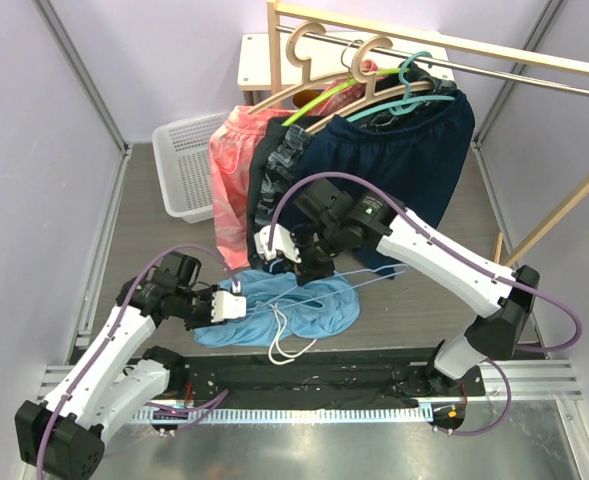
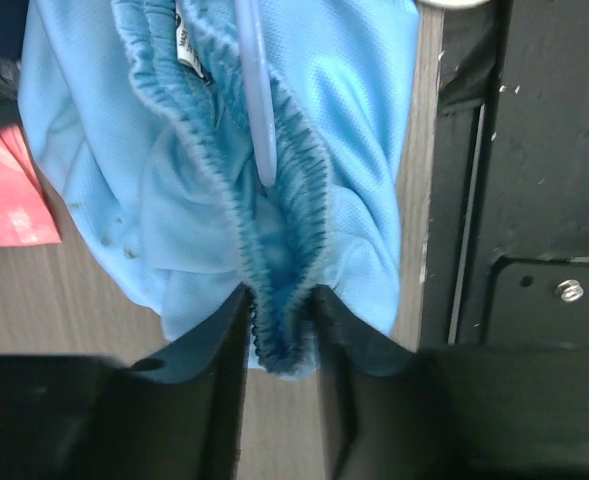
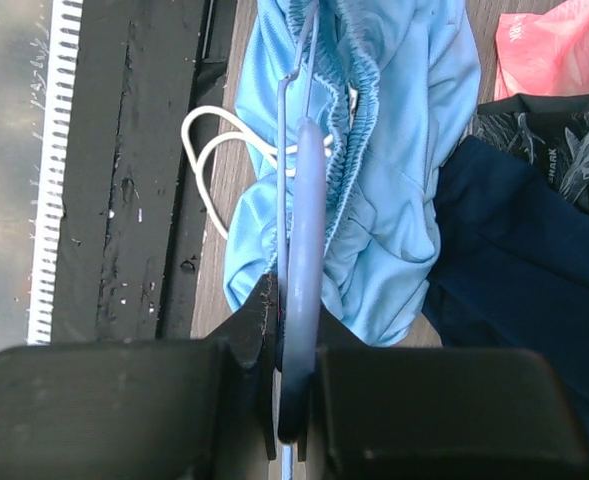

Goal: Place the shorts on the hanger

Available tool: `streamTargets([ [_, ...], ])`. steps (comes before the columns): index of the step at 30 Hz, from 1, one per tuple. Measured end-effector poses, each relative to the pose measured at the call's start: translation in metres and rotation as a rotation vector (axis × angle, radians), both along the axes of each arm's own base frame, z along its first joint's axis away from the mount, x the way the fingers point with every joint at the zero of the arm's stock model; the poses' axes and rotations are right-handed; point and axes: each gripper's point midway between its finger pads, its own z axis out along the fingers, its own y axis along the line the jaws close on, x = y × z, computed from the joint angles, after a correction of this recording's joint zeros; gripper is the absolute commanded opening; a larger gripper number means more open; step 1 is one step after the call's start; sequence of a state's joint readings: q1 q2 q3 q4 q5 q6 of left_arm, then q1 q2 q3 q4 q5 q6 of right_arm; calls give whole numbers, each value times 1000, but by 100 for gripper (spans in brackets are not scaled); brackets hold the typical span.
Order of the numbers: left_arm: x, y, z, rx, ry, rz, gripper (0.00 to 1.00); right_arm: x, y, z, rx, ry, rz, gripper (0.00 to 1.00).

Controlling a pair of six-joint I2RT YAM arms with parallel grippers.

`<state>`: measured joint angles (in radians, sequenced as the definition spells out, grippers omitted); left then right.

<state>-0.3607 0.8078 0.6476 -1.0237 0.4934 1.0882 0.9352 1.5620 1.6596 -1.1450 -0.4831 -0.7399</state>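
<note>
The light-blue shorts (image 1: 304, 305) lie bunched on the table in front of the arms, their white drawstring (image 1: 289, 345) trailing toward the near edge. My left gripper (image 1: 240, 306) is at their left edge. In the left wrist view its fingers (image 2: 224, 340) press on the gathered elastic waistband (image 2: 279, 330) from both sides, so it is shut on the shorts (image 2: 354, 120). My right gripper (image 1: 309, 268) sits over the far edge of the shorts, shut on the pale-blue hanger (image 3: 304, 220), whose wire (image 1: 369, 278) sticks out to the right. One hanger arm (image 2: 259, 100) lies inside the waist opening.
A clothes rack (image 1: 494, 55) at the back carries wooden hangers with coral-pink shorts (image 1: 234, 170), dark patterned shorts (image 1: 279, 165) and large navy shorts (image 1: 404, 160). A white basket (image 1: 186, 165) stands at the back left. A black rail (image 1: 314, 375) runs along the near edge.
</note>
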Motion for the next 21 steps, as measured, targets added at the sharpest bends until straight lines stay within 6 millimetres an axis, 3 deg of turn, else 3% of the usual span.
streamTargets([
  [2, 1, 0, -1, 4, 1, -9, 11, 2, 3, -1, -2, -4, 9, 1],
  [6, 1, -1, -3, 9, 12, -17, 4, 7, 9, -2, -4, -9, 17, 1],
  [11, 3, -2, 6, -3, -8, -19, 1, 14, 19, -1, 3, -18, 29, 1],
  [21, 10, -14, 43, -93, -68, 9, 0, 14, 39, 0, 48, -17, 60, 1],
])
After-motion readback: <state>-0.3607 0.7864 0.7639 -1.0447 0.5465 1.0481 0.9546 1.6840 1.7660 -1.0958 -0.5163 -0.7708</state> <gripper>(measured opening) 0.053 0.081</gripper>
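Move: The left end of the blue shorts' waistband already sits between the left hand's half-open fingertips. The hanger's leading tip lies inside the band, about 5 cm to that hand's right and 1 cm farther out, and the pink shorts' hem is some 12 cm ahead and 5 cm to its right. From the right hand, which holds the hanger, the waistband end is roughly 19 cm left, 3 cm back and 14 cm down; the white drawstring is some 6 cm left, 4 cm back and 18 cm down. The waistband's left end gets pinched as the left fingers close fully on it and, after a brief hold, raise it about 4 cm, easing a little to the right and forward. Meanwhile the right hand keeps its grip on the hanger and slides it level some 4 cm left and slightly forward, driving the tip along the inside of the band towards the left hand's pinch. ##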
